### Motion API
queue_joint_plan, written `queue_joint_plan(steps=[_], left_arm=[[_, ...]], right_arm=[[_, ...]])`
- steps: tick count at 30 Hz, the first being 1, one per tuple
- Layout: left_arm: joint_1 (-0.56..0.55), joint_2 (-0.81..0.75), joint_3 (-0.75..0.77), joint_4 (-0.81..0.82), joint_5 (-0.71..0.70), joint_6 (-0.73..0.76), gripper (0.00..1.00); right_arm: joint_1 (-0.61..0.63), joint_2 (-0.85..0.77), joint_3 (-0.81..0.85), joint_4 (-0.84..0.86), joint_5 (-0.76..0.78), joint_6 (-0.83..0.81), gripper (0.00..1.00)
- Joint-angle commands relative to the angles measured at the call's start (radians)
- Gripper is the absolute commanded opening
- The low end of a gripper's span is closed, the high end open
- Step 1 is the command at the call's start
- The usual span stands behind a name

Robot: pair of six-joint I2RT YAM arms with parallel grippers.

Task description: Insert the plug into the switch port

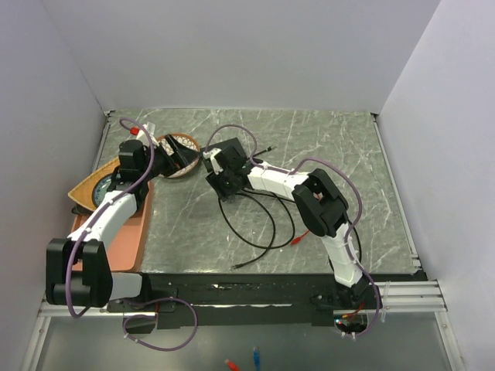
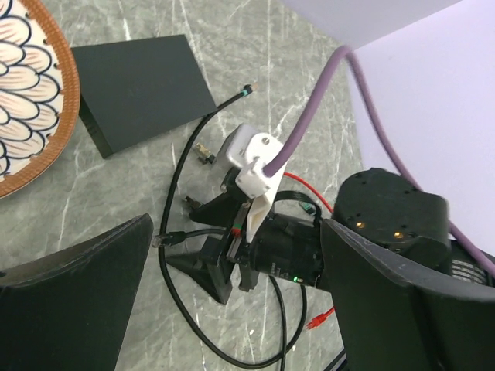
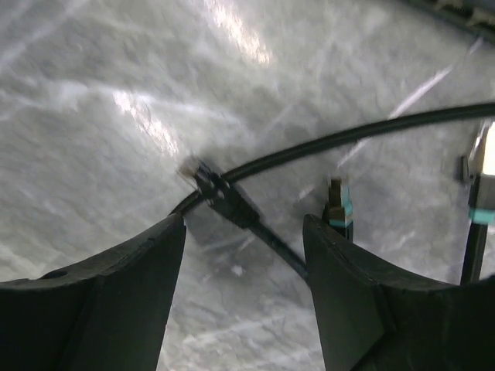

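The switch (image 2: 139, 89) is a flat matte-black box lying on the marble table beside the patterned dish; its sockets do not show. The same switch (image 1: 232, 149) sits just behind the right gripper (image 1: 219, 179). A black plug (image 3: 209, 185) with a clear tip lies on the table on its black cable, between the right gripper's (image 3: 244, 224) open fingers, touching neither. From the left wrist view, that plug (image 2: 165, 239) rests just off the right gripper's fingertips. The left gripper (image 2: 236, 224) hovers wide open and holds nothing.
A teal-booted plug (image 3: 338, 205) lies beside the right finger, and its tip points toward the switch. Black cable loops (image 1: 259, 224) and a red-tipped lead (image 1: 302, 239) lie in the middle. The patterned dish (image 1: 186, 147) and an orange tray (image 1: 128, 232) sit at the left.
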Motion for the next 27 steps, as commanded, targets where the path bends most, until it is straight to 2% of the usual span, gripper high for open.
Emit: queue_joint_plan(steps=[1, 5, 6, 8, 9, 11, 15, 21, 27], left_arm=[[0.007, 0.014, 0.035, 0.038, 0.028, -0.004, 0.96], [0.008, -0.009, 0.026, 0.040, 0.019, -0.001, 0.96], [0.008, -0.015, 0.024, 0.041, 0.019, 0.000, 0.96], [0.008, -0.036, 0.020, 0.041, 0.010, 0.003, 0.96], [0.008, -0.045, 0.017, 0.043, 0.008, 0.005, 0.96], [0.008, -0.068, 0.003, 0.055, 0.007, 0.003, 0.96], [0.008, -0.110, -0.032, 0.110, 0.027, -0.006, 0.96], [0.008, -0.213, -0.092, 0.187, 0.004, -0.017, 0.96], [0.004, -0.263, -0.104, 0.257, 0.085, -0.021, 0.96]], right_arm=[[0.003, 0.045, 0.061, 0.017, 0.031, -0.011, 0.65], [0.002, 0.058, 0.061, 0.020, 0.010, -0.037, 0.49], [0.003, 0.059, 0.066, 0.015, 0.010, -0.041, 0.40], [0.002, 0.064, 0.067, 0.009, 0.010, -0.053, 0.28], [0.003, 0.064, 0.066, 0.007, 0.020, -0.054, 0.13], [0.003, 0.053, 0.058, 0.009, 0.056, -0.059, 0.00], [0.002, -0.071, -0.035, 0.061, 0.146, -0.070, 0.00], [0.000, -0.301, -0.135, 0.080, 0.131, -0.071, 0.00], [0.002, -0.476, -0.206, 0.078, 0.110, -0.024, 0.00]])
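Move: The plug I'm after lies just off my right fingertips, about 1 cm ahead, 1 cm left and 1 cm below. A teal-ringed plug lies some 4 cm ahead of this hand and 2 cm to its right. A second teal-ringed plug lies about 8 cm ahead and 4 cm right, and the switch's middle is roughly 12 cm straight ahead. From my left hand the plug I'm after lies about 2 cm ahead, 8 cm right and 19 cm down. I ease my right hand about 1.5 cm forward, low over the table, and shut its open fingers, pinching the black plug behind its clear tip. Then I lift it some 10 cm, drawing right and slightly back, fingertips tilting up about 10 degrees. After a tiny dip my open left hand rises about 6 cm and backs off 3, tipping up. ##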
